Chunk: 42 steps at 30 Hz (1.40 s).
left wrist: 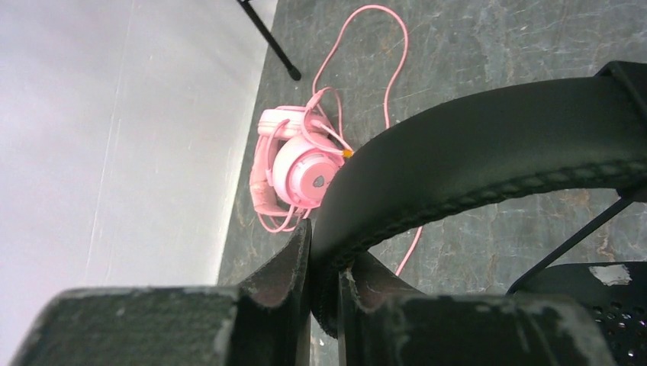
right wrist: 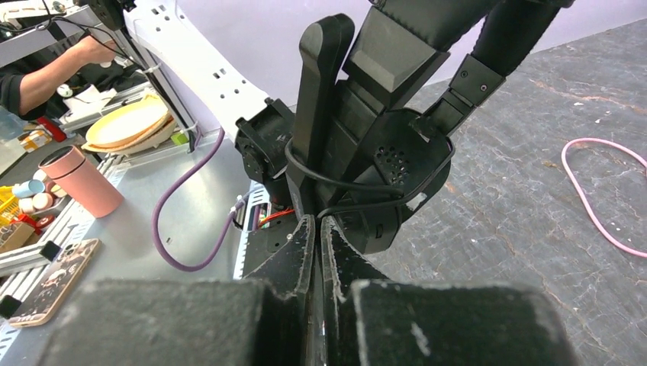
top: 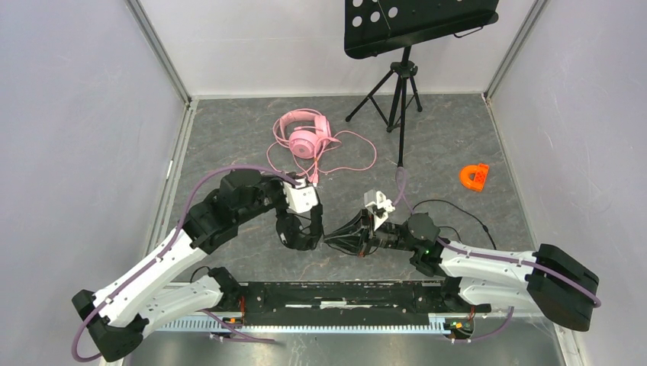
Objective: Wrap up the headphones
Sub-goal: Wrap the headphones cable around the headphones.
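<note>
The black headphones [top: 352,232] hang between my two grippers, low at the table's near middle. My left gripper [left wrist: 324,252] is shut on their padded headband [left wrist: 488,130], which arches off to the right. In the right wrist view the folded black headphones [right wrist: 381,152] stand upright just beyond my right gripper [right wrist: 317,225]. That gripper is shut, and the thin black cable [right wrist: 336,183] loops around the earcup and runs down into its tips. The pink headphones [top: 304,136] lie at the back with their pink cable [top: 358,156] spread in loose loops.
A black music stand on a tripod [top: 397,84] stands at the back. A small orange plastic piece [top: 474,177] lies at the right. More black cable [top: 458,210] trails on the floor behind the right arm. Grey walls close in on both sides.
</note>
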Each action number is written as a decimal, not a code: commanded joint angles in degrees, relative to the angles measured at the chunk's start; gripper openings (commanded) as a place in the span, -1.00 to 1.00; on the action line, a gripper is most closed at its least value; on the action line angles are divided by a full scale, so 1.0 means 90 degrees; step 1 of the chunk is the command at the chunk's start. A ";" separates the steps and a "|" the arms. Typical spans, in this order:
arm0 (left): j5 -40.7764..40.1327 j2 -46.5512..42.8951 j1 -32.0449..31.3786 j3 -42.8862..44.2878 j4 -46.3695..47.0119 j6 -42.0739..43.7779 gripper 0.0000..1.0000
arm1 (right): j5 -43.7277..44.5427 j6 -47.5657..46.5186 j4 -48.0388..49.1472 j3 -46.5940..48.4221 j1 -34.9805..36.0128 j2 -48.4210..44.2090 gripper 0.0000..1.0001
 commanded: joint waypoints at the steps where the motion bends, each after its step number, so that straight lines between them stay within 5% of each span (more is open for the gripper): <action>1: -0.1168 -0.0111 0.0087 -0.0016 0.0839 -0.0036 -0.96 | -0.0544 -0.0201 0.0742 0.0187 0.0124 -0.0008 -0.85; 16: -0.0974 -0.0370 0.0087 0.0149 0.0486 0.0462 -0.96 | 0.0329 -0.3153 -0.1555 0.0725 -0.0009 -0.0156 -0.50; 23: -0.1528 -0.0183 0.0088 0.0766 0.0478 -0.2175 -0.95 | 0.0962 -0.2980 -0.0700 -0.0243 -0.0013 -0.0914 -0.20; 30: -0.2553 -0.0046 0.0097 0.1555 -0.0191 -0.4442 -0.95 | 0.1897 -0.3187 -0.1150 -0.0616 -0.0008 -0.2150 0.12; 35: -0.2162 0.0108 0.0100 0.2206 -0.0957 -0.5997 -0.95 | 0.2169 -0.3766 -0.1271 -0.0554 -0.0008 -0.2329 0.34; 42: -0.1812 0.0076 0.0098 0.2694 -0.1101 -0.7241 -0.95 | 0.2757 -0.3233 -0.0622 -0.0676 -0.0008 -0.1905 0.56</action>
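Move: The black headphones hang from the left fingers, still shut on the headband: the middle of the ear cups is about 11 cm back, 2 cm right and 6 cm below. From the right fingertips, which have the black cable between them, the ear cups lie some 7 cm left, 2 cm ahead and 2 cm higher. The pink headphones on the table are roughly 13 cm ahead of the left hand, 2 cm right and 24 cm below. The black headphones, kept pinched by the headband, go a little forward and left, then about 10 cm up in the left hand, which drops its left side and turns counter-clockwise, near 60 degrees in all. The cable is let go by the right hand: its fingers open wide as it nudges left, then backs off right and forward, about 5 cm each, tilting up and turning clockwise. ##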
